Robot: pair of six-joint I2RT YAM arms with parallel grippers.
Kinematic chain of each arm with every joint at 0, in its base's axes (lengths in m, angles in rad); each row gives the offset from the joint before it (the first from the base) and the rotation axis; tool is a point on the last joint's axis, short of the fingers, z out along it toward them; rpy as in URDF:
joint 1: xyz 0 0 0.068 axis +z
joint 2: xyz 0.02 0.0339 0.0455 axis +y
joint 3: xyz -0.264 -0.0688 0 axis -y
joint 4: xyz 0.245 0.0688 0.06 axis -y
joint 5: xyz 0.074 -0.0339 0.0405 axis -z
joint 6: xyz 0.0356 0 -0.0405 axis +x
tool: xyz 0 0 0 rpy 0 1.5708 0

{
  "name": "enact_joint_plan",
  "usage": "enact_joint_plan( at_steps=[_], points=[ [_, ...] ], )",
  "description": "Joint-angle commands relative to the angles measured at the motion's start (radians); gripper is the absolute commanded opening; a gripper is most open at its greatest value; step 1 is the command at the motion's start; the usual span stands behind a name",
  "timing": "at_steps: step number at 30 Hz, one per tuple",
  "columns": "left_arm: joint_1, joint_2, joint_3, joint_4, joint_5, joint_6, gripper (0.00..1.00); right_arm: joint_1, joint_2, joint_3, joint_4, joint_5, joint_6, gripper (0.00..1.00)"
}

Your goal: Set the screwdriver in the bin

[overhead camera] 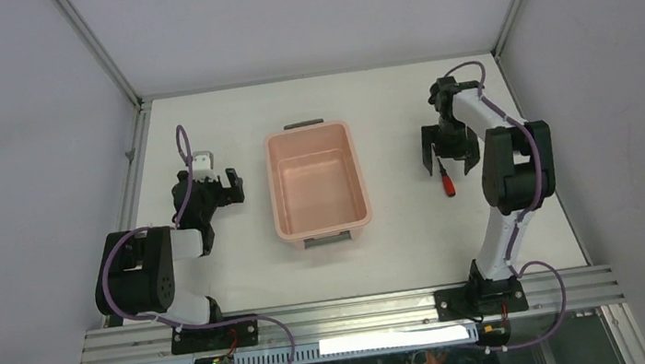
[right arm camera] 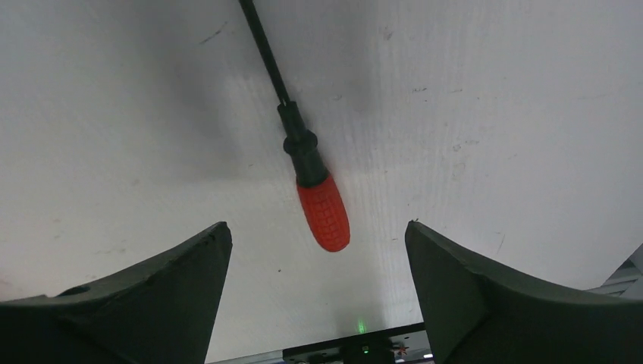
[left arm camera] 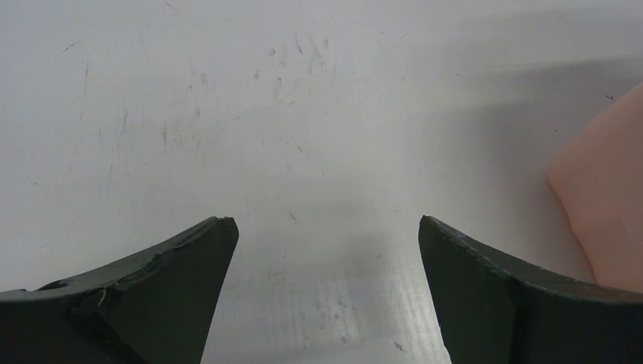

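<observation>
The screwdriver [overhead camera: 447, 184] lies on the white table to the right of the bin, red handle toward the near edge. In the right wrist view its red handle [right arm camera: 324, 213] and dark shaft lie just ahead of the fingertips. My right gripper [overhead camera: 449, 159] hovers over it, open and empty; it also shows in the right wrist view [right arm camera: 318, 231]. The salmon-pink bin [overhead camera: 316, 181] stands empty at the table's centre. My left gripper [overhead camera: 228, 186] is open and empty, left of the bin; in the left wrist view [left arm camera: 327, 226] the bin's edge [left arm camera: 606, 205] shows at the right.
Grey walls and metal frame rails enclose the table on the left, back and right. An aluminium rail [overhead camera: 344, 314] with both arm bases runs along the near edge.
</observation>
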Motion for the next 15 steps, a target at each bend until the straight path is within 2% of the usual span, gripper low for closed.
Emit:
enact_joint_plan(
  at_steps=[1, 3, 6, 10, 15],
  points=[
    [0.010, -0.002, 0.015, 0.064, 0.011, -0.008, 0.99, -0.010, 0.061, -0.040, 0.077, 0.044, -0.031, 0.85],
    [0.010, -0.002, 0.015, 0.064, 0.011, -0.008, 0.99, -0.019, 0.095, -0.067, 0.110, 0.042, -0.038, 0.76],
    [0.010, -0.002, 0.015, 0.064, 0.011, -0.008, 0.99, -0.022, 0.121, -0.097, 0.140, 0.029, -0.044, 0.52],
    [0.010, -0.002, 0.015, 0.064, 0.011, -0.008, 0.99, -0.021, 0.096, -0.108, 0.146, 0.014, -0.067, 0.01],
    [0.010, -0.002, 0.015, 0.064, 0.011, -0.008, 0.99, -0.021, -0.039, -0.067, 0.038, 0.036, -0.054, 0.00]
  ],
)
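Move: The screwdriver lies almost straight beneath the right hand, its middle some 6 cm down and about 1 cm farther out, shaft pointing away from the base and slightly left. Its red handle sits nearer the base, about 2 cm back and 1 cm to the right of the hand. The bin stands roughly 30 cm to the left, about 1 cm farther out. From the left hand the screwdriver is some 47 cm to the right, 2 cm nearer the base and 3 cm lower. The screwdriver's handle is pinched where red meets black: the right hand sinks about 5 cm onto it, easing a little back and to the right as it goes. Its nearly wide-open fingers close most of the way during the descent and finish around the handle, with the fingertips tipping forward-to-back by only some 5 degrees and the hand easing up a touch at the end. ##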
